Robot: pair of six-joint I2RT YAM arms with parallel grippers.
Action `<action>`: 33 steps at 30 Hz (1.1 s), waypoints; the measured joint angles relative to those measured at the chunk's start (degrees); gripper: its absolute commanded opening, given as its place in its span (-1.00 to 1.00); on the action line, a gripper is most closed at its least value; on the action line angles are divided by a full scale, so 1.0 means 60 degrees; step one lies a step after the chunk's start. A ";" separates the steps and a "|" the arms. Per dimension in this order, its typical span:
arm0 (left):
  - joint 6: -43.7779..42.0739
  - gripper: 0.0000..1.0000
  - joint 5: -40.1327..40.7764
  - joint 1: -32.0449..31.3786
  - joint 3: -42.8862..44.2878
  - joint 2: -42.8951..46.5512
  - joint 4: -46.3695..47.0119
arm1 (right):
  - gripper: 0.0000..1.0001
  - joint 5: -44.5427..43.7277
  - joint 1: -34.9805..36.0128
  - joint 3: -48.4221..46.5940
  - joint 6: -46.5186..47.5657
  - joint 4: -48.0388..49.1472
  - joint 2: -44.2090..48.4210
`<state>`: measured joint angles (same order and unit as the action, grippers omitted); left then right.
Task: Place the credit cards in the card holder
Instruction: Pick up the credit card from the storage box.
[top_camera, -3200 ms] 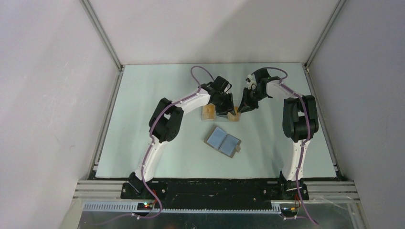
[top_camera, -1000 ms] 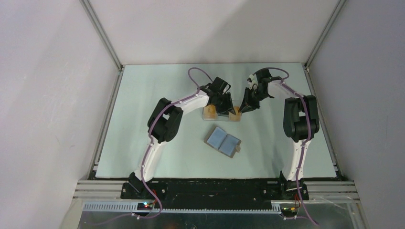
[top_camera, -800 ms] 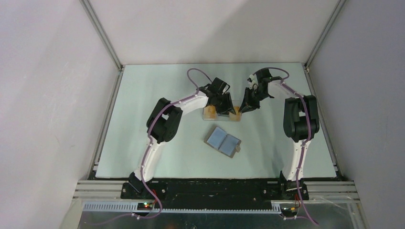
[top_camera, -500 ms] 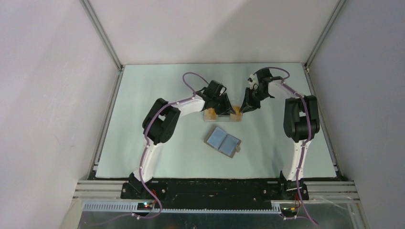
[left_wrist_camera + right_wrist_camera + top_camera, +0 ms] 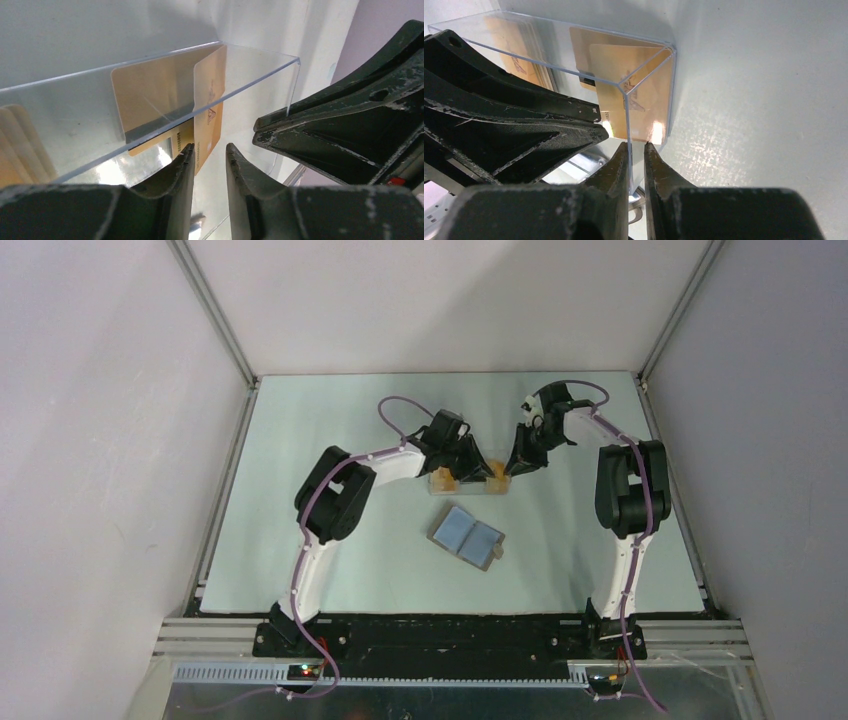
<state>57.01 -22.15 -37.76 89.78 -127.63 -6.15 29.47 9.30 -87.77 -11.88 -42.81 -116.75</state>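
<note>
A clear plastic box sits mid-table with orange-gold credit cards standing at both of its ends. My left gripper reaches into the box. In the left wrist view its jaws stand slightly apart, with one upright card just ahead of the left fingertip; nothing is pinched. A second card leans behind it. My right gripper is shut on the box's end wall, the clear edge running between its fingers. The grey card holder lies open nearer the arms.
More cards are stacked at the box's other end. A small pale tab sticks out at the holder's right corner. Metal frame rails and white walls border the table on three sides.
The left arm's elbow swung left and its gripper rose a little at the box by the right-end cards, jaws narrowing. The right gripper stayed clamped on the box wall.
</note>
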 measured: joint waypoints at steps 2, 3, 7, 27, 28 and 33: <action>0.0047 -0.41 -0.0076 0.0004 -0.0044 0.0000 0.0186 | -0.92 -0.0044 -0.0018 0.0000 0.0004 -0.0007 0.0015; 0.0091 -0.43 -0.0102 0.0004 -0.0076 0.0000 0.0295 | -0.92 -0.0040 -0.0029 0.0000 0.0004 -0.0011 0.0015; 0.0288 -0.45 -0.0244 -0.0066 -0.0142 0.0007 0.0914 | -0.92 0.0109 0.0062 0.0044 -0.0022 -0.0022 0.0015; 0.0066 -1.00 0.0018 -0.0142 0.0495 -0.0342 -0.0404 | -0.61 0.0251 0.0127 0.0073 -0.0015 -0.0040 0.0015; 0.0022 -1.00 0.0036 -0.0142 0.0506 -0.0342 -0.0452 | -0.54 0.0262 0.0127 0.0073 -0.0015 -0.0040 0.0015; -0.0211 -1.00 0.0240 -0.0142 0.0510 -0.0277 -0.0725 | 0.01 0.0506 0.0127 0.0073 -0.0178 -0.0040 0.0076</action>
<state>55.75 -20.71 -38.61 92.84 -129.29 -10.50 32.51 10.07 -87.33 -12.95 -43.05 -116.29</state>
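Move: The credit card stands on edge near the right end of the clear storage box, its middle about 2 cm ahead of the left fingers and 1 cm below them. From that hand the card stack lies some 10 cm left and 1 cm farther out, and the open card holder about 12 cm back and 5 cm left. From the right hand, which still grips the box's near right corner, the card is about 3 cm left, 2 cm ahead and 2 cm lower. The upright card is what the left fingers, partly open around its near edge, work on: they shift about 1.5 cm right and up, then sink some 2.5 cm, easing back left, and close fully to pinch the card. Meanwhile the right hand edges about 1.5 cm left and slightly back with the box corner in its grip, and at the very end begins to rise and opens its fingers around the corner. ##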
